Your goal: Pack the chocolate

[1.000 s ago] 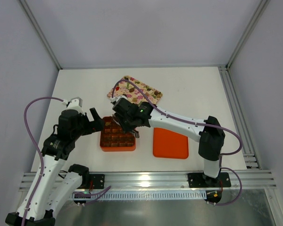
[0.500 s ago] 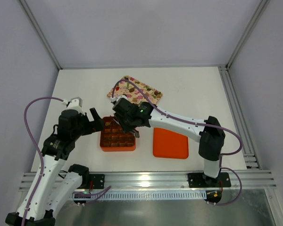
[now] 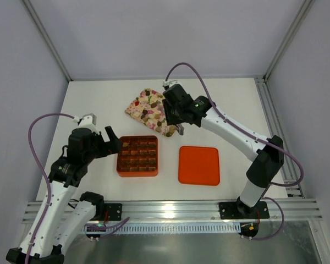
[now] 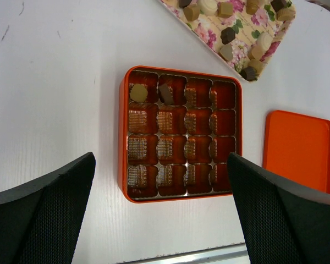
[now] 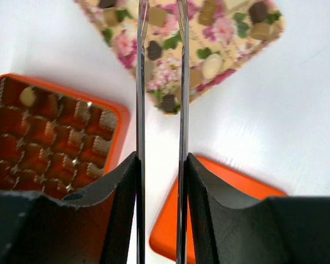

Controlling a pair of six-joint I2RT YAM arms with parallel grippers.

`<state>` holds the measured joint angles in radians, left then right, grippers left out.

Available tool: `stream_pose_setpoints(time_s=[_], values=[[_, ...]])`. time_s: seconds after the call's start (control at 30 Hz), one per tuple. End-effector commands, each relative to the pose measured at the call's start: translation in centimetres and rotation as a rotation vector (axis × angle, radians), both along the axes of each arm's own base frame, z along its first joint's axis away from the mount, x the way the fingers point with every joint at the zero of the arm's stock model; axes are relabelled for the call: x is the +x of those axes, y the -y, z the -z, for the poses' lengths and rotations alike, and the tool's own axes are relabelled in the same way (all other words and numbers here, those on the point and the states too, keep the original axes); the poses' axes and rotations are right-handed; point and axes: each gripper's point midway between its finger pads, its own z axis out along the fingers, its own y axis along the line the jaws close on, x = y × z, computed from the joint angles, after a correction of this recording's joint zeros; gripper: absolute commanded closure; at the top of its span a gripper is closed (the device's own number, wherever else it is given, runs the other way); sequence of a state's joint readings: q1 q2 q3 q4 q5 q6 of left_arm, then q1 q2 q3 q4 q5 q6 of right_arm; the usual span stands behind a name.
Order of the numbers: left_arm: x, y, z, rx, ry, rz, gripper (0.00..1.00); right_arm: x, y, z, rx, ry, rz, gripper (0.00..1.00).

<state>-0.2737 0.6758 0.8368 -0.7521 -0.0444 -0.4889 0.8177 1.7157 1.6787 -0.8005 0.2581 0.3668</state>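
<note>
The orange gridded box [image 3: 137, 155] sits left of centre on the table. In the left wrist view the box [image 4: 124, 137] holds a tan chocolate [image 4: 138, 92] and a dark chocolate [image 4: 165, 93] in its top-row cells. Several more chocolates [image 5: 154, 50] lie on the floral tray [image 3: 136, 105]. My right gripper [image 3: 177, 126] hovers over the tray's near right edge. Its thin blades [image 5: 160, 11] are a little apart and hold nothing. My left gripper [image 3: 113, 144] is wide open and empty beside the box's left edge [image 4: 160, 159].
The flat orange lid [image 3: 199, 165] lies right of the box, and also shows in the left wrist view [image 4: 297, 148] and the right wrist view [image 5: 220, 209]. Metal frame rails run along the table's near edge and right side.
My right arm has lifted off the orange box and swung back and right, and is now over the floral tray. The left arm has not moved.
</note>
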Motion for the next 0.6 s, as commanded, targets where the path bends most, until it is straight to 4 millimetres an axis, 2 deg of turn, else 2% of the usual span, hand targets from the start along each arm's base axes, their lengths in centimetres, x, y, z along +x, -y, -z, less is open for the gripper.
stream_pose_setpoints(time_s=[0.0,0.17,0.2,0.57], values=[[0.4,0.0,-0.9,0.0,0.043,-0.001,0.0,2.1,2.0,1.1,-0.038,0.002,0.052,0.59],[0.5,0.0,-0.9,0.001,0.043,-0.001,0.0,4.6,2.9,3.1,-0.031,-0.05,0.09,0.59],[0.5,0.0,-0.9,0.002,0.044,-0.002,0.0,5.1,2.9,3.0,-0.026,-0.05,0.095,0.59],[0.4,0.1,-1.0,0.001,0.045,0.0,0.0,6.5,2.7,6.2,-0.053,-0.114,0.104,0.59]])
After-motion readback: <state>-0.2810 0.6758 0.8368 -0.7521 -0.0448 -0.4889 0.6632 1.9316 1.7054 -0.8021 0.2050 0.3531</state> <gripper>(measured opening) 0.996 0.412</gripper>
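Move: The right hand, tongs already held, is over the near corner of the flowered chocolate tray; the tray's middle lies about 14 cm ahead, 7 cm to its left and 20 cm below. The divided box is some 10 cm back and 16 cm left of that hand, the orange lid roughly 13 cm back and 12 cm right, both about 20 cm down. From the idle left hand the tray's middle is about 25 cm ahead, 18 cm right and 19 cm below. Coming away from the divided box, the right hand first carries the tongs quickly on, forward and to the right by about 4 cm each way, then turns the swing into a descent of some 8 cm towards the chocolates on the tray's right-hand part, easing off near the end with only a little more forward travel. The wrist tips about 10 degrees further down and turns slightly clockwise, while the fingers keep their hold on the tongs at an unchanged gap, the tips apart; whether they touch a chocolate can't be seen. ##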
